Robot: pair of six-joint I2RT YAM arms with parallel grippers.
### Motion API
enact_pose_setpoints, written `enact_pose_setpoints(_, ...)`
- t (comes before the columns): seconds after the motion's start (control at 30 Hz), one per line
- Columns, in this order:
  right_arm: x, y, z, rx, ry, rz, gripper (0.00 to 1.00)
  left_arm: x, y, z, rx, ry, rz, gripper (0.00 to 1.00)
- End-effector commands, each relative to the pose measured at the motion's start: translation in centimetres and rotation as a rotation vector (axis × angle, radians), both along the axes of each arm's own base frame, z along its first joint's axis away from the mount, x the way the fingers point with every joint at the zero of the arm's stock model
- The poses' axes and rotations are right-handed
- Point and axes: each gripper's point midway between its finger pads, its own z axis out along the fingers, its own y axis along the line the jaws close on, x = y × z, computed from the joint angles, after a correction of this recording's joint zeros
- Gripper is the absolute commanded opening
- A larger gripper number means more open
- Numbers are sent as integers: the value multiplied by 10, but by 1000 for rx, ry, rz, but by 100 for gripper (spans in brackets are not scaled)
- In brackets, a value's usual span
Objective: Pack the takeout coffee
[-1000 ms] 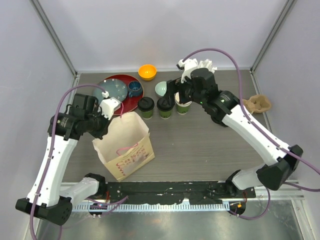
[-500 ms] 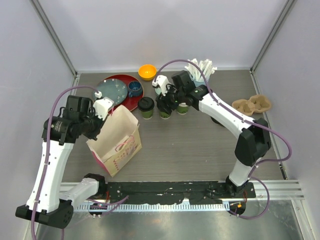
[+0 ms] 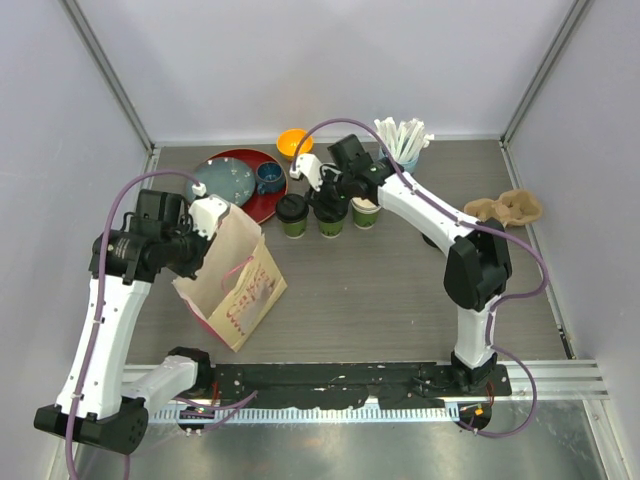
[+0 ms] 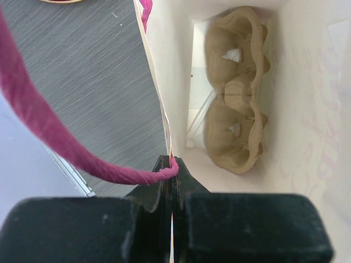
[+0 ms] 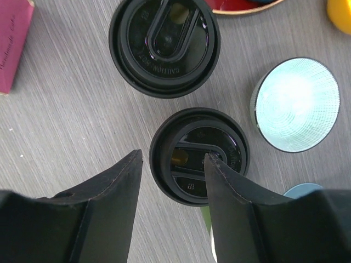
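Two takeout coffee cups with black lids stand side by side at the back of the table, the left one [image 3: 292, 212] [image 5: 164, 46] and the middle one [image 3: 329, 216] [image 5: 198, 154]. My right gripper [image 3: 325, 194] [image 5: 173, 159] hovers open above the middle cup. One finger is over its lid, the other left of it, neither clasping it. My left gripper [image 3: 220, 215] [image 4: 171, 164] is shut on the rim of the paper bag [image 3: 240, 285] [image 4: 307, 109], by its pink handle [image 4: 49, 137], holding the bag tilted open. A cardboard cup carrier [image 4: 233, 109] lies inside the bag.
A green cup without a lid [image 3: 366, 212] stands right of the middle cup. Behind are a pale blue bowl [image 5: 296, 104], an orange bowl [image 3: 293, 143], a cup of white sticks [image 3: 405, 140], and a red plate [image 3: 262, 207] with a dark blue mug [image 3: 269, 178]. Another cardboard carrier [image 3: 510, 208] lies at the right.
My right gripper has swung left from the unlidded cup to above the middle lidded cup, and its jaws have narrowed. My left arm still holds the bag tilted.
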Motion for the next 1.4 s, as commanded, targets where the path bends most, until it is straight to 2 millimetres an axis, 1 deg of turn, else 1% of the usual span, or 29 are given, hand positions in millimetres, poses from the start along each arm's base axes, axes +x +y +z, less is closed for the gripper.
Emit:
enact_pose_setpoints(0.0,8,-1,1,-55,-47,26,54,3,-3,0,-19,-8,-13,0)
enact_pose_setpoints(0.2,12,-2,-11,-93,-47,29,48,3,-4,-1,-24,-3,-18,0)
enact_pose_setpoints(0.27,12,-2,-15,-104,-48,33,45,3,-5,-1,-26,-3,-21,0)
enact_pose_setpoints(0.43,8,1,-24,-133,-40,59,42,3,-6,-1,-27,2,-24,0)
enact_pose_setpoints(0.53,7,2,-24,-135,-41,64,34,3,-7,-1,-31,3,-28,0)
enact_pose_setpoints(0.57,7,1,-25,-139,-43,63,30,3,-7,-1,-32,0,-29,0)
enact_pose_setpoints(0.77,2,0,-21,-136,-27,70,17,3,-10,-1,-47,7,-43,0)
enact_pose_setpoints(0.8,0,0,-22,-136,-19,71,13,3,-11,0,-52,6,-48,0)
enact_pose_setpoints(0.9,-4,1,-17,-119,0,72,4,1,-15,1,-68,12,-59,0)
enact_pose_setpoints(1.0,-6,3,-9,-101,14,64,1,0,-17,1,-78,18,-72,0)
enact_pose_setpoints(1.1,-6,3,-1,-90,26,28,1,-1,-19,1,-86,13,-77,0)
enact_pose_setpoints(1.13,-4,4,9,-76,22,14,1,-1,-20,2,-93,14,-83,0)
enact_pose_setpoints(1.2,-7,1,16,-68,56,-36,1,-2,-21,2,-99,12,-89,0)
enact_pose_setpoints(1.23,-6,2,28,-51,49,-53,1,-2,-23,2,-106,11,-101,0)
enact_pose_setpoints(1.27,-9,2,32,-40,74,-83,1,-2,-25,1,-112,15,-105,0)
enact_pose_setpoints(1.3,-14,-2,41,-31,84,-102,1,-1,-26,1,-117,14,-109,0)
enact_pose_setpoints(1.37,-17,-6,57,-8,83,-147,1,-2,-31,1,-143,20,-129,0)
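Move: The right hand, half open, is above the near rim of the middle cup, a lidded coffee whose centre is about 3 cm ahead, 1 cm right and 9 cm below. At that height, the other lidded cup is 3 cm ahead and 7 cm left, and the open cups 5 cm ahead and 8 cm right; the green bowl is 13 cm straight ahead, 12 cm down. From the left hand, that middle cup lies some 20 cm ahead, 25 cm right and 16 cm lower. The right hand sinks about 4 cm, its slanted fingers tipping steeper by some 10 degrees, and closes from half open until it pinches the near rim of the middle cup's lid, one finger over the lid, then rises about 4 cm again with that grip. The left hand, still shut on the paper bag's rim, eases 2 cm to the right towards the cups. ##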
